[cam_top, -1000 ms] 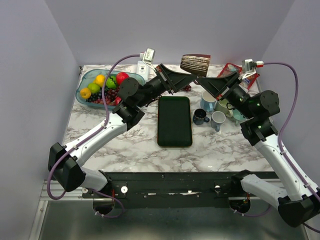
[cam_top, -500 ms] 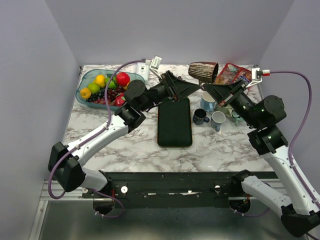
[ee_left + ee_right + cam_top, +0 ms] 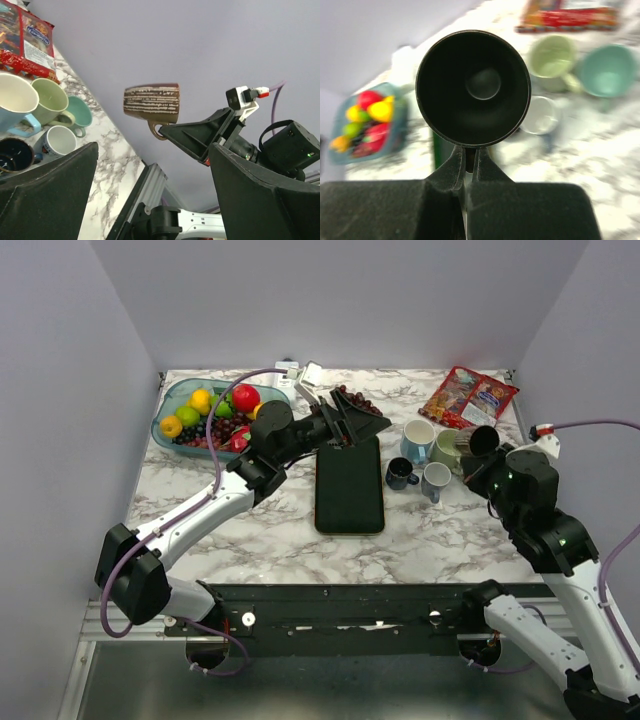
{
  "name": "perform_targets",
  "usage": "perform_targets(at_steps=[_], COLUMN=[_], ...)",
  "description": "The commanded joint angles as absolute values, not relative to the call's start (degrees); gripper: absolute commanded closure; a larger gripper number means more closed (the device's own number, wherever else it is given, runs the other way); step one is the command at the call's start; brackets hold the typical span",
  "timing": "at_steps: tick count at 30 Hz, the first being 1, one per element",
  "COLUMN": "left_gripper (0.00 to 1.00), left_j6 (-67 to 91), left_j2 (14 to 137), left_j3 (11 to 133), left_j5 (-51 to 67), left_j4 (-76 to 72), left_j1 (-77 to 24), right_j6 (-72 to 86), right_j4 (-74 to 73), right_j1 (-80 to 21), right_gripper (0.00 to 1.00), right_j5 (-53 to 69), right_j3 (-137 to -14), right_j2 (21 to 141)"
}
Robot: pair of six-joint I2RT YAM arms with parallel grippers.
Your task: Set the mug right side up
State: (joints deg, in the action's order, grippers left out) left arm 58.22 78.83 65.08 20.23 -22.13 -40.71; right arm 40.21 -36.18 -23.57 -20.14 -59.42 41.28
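The brown ribbed mug [image 3: 485,440] hangs in the air at the right, over the cluster of cups. Its dark opening faces up toward the top camera. My right gripper [image 3: 479,456] is shut on its handle. In the right wrist view the mug [image 3: 473,86] shows its round black inside just beyond my gripper [image 3: 468,156]. From the left wrist view the mug [image 3: 151,102] appears side-on, with white streaks, held by the other arm. My left gripper [image 3: 358,420] stands open and empty over the far end of the dark slab; in its own view [image 3: 155,195] nothing lies between the fingers.
A dark green slab [image 3: 349,483] lies mid-table. A blue bowl of fruit [image 3: 168,408] sits back left, with grapes [image 3: 356,400] behind my left gripper. Several cups, among them a pale blue one [image 3: 418,437] and a small dark one [image 3: 401,474], stand right of the slab. A red snack packet [image 3: 470,397] lies back right.
My left gripper opened, let go of the mug and sank toward the slab. My right arm carried the mug by its handle to the right and nearer, turning its opening upward.
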Motion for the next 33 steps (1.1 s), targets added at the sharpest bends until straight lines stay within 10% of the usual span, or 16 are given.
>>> perform_targets(at_steps=[1, 33], left_gripper=[0.01, 0.01], left_j6=[55.72, 52.30], left_j2=[77.60, 74.80], left_j3=[64.78, 60.82], left_j5=[21.80, 21.45], left_j4=[-20.22, -12.31], left_j1=[-40.34, -37.88], right_j6=[40.60, 45.61], right_j4=[-49.81, -33.84], right_j1=[-23.64, -17.67], right_gripper=[0.99, 0.99], right_j5=[-35.41, -29.45], right_j3=[-56.61, -37.27], right_j2=[38.67, 61.79])
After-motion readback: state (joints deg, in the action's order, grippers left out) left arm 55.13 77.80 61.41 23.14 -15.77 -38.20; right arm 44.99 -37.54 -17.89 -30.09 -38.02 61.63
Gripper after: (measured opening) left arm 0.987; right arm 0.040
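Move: The right hand still holds the brown striped mug by its handle, high up; the clear bit of table for it lies about 28 cm below, 3 cm ahead and 6 cm to the right. Of the mugs already standing, some 26 cm below this hand, the grey one is 5 cm ahead and 2 cm left, the green one 12 cm ahead and 1 cm right, the teal one 9 cm ahead and 8 cm right. From the left hand that clear spot is roughly 28 cm right, level ahead, 35 cm down. The right hand keeps its pinch on the brown striped mug's handle and brings the mug down about 24 cm towards the clear table beside the grey mug, drifting some 6 cm to the right mostly at the start, while the wrist tips the fingers down by about 35 degrees, with a smaller roll and clockwise turn, so that the mug's mouth swings upward. The descent is fast at first and eases near the table, where touch can't be made out; meanwhile the left hand, empty and wide open, sinks about 5 cm over the tray side, well away from the mugs. ##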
